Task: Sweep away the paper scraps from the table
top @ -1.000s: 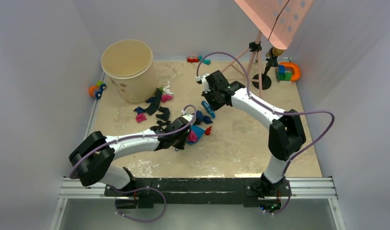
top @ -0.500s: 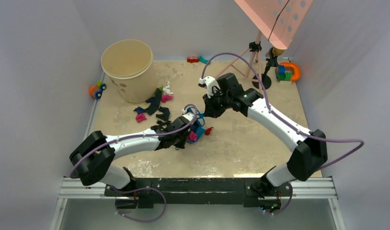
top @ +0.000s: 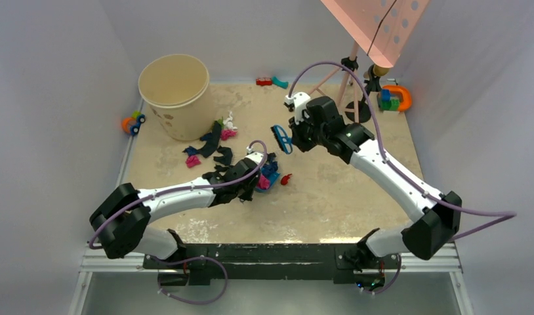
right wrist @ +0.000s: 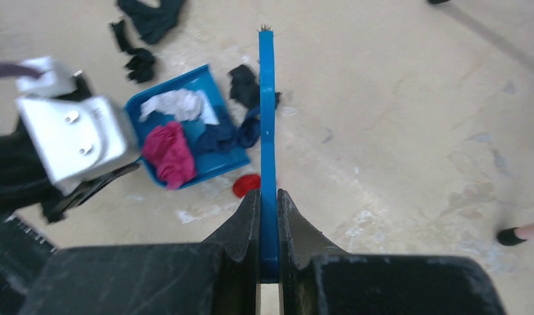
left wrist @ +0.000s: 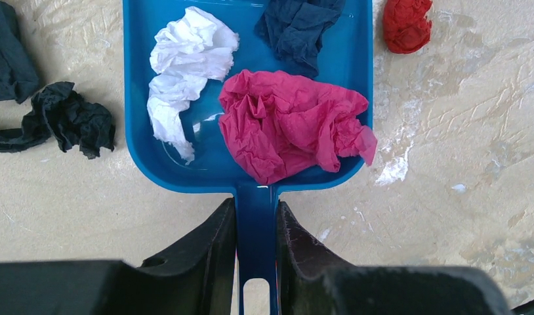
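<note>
My left gripper point(left wrist: 256, 213) is shut on the handle of the blue dustpan point(left wrist: 212, 167), which lies on the table point(top: 330, 197) and holds white point(left wrist: 185, 59), magenta point(left wrist: 290, 125) and navy point(left wrist: 297, 26) paper scraps. A red scrap point(left wrist: 407, 25) lies just outside its right rim, and black scraps point(left wrist: 74, 118) lie to its left. My right gripper point(right wrist: 268, 197) is shut on a blue brush point(right wrist: 267, 118), raised above the table point(top: 282, 138), behind the dustpan point(top: 269, 176). More scraps point(top: 212, 141) lie by the bucket.
A beige bucket point(top: 175, 95) stands at the back left, an orange and blue toy car point(top: 132, 122) beside it. Red and teal blocks point(top: 271, 81) lie at the back edge. A pink stand point(top: 353, 79) and coloured toys point(top: 393, 98) are at the back right.
My right arm has lifted the brush up, away from the dustpan. The left arm with the dustpan shifted slightly.
</note>
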Motion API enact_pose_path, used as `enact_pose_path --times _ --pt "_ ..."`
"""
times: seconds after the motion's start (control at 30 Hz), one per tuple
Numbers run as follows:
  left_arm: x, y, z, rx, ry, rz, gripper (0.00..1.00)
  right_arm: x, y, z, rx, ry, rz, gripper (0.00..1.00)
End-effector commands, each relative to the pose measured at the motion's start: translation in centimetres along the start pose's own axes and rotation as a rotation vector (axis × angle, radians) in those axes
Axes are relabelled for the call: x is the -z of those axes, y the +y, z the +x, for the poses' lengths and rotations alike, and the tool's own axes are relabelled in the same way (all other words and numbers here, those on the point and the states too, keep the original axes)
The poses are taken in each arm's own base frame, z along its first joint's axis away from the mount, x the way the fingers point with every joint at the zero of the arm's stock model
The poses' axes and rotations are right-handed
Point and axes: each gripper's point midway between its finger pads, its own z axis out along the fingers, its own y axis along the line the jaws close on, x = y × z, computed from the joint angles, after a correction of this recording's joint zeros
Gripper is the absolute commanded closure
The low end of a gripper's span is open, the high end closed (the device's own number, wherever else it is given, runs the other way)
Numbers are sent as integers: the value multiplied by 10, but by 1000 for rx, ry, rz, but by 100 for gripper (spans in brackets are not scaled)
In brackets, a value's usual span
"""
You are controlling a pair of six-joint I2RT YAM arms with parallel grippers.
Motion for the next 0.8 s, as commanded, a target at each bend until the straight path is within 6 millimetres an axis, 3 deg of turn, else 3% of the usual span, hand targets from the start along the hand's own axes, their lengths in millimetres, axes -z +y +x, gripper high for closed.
enact_pose_path --times 0.0,0.27,0.37,0.57,0.77 --pt "-4 -1 -5 23 -21 -2 100 -28 -45 -24 24 -28 237 100" --pt "-14 -6 6 46 47 3 100 -107 -59 -29 112 51 285 100" --pt "-14 -2 7 47 55 -20 100 -123 -49 -21 194 86 267 100" --pt "-17 0 8 70 72 -16 100 -123 8 6 286 77 -15 100" --pt "-17 0 7 78 71 -10 100 -108 41 42 294 159 -157 100"
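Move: Lying at the dustpan's mouth, the black scrap that the right hand's brush is taken to is about 5 cm ahead, 8 cm left and 22 cm below that hand. The dustpan's middle is some 2 cm back and 10 cm left of the hand, the navy scrap level with it and 7 cm left, the red scrap 3 cm back and 2 cm left. From the left hand, the black scrap is about 11 cm ahead, 5 cm right and 3 cm below. Reaching out over the scraps, the right hand carries the brush about 10 cm forward while sinking some 11 cm, then draws back about 5 cm and left, staying low, so that the brush sweeps the black and navy scraps towards the dustpan's mouth. The left hand keeps its pinch on the handle, lowers it about 2.5 cm and holds. ##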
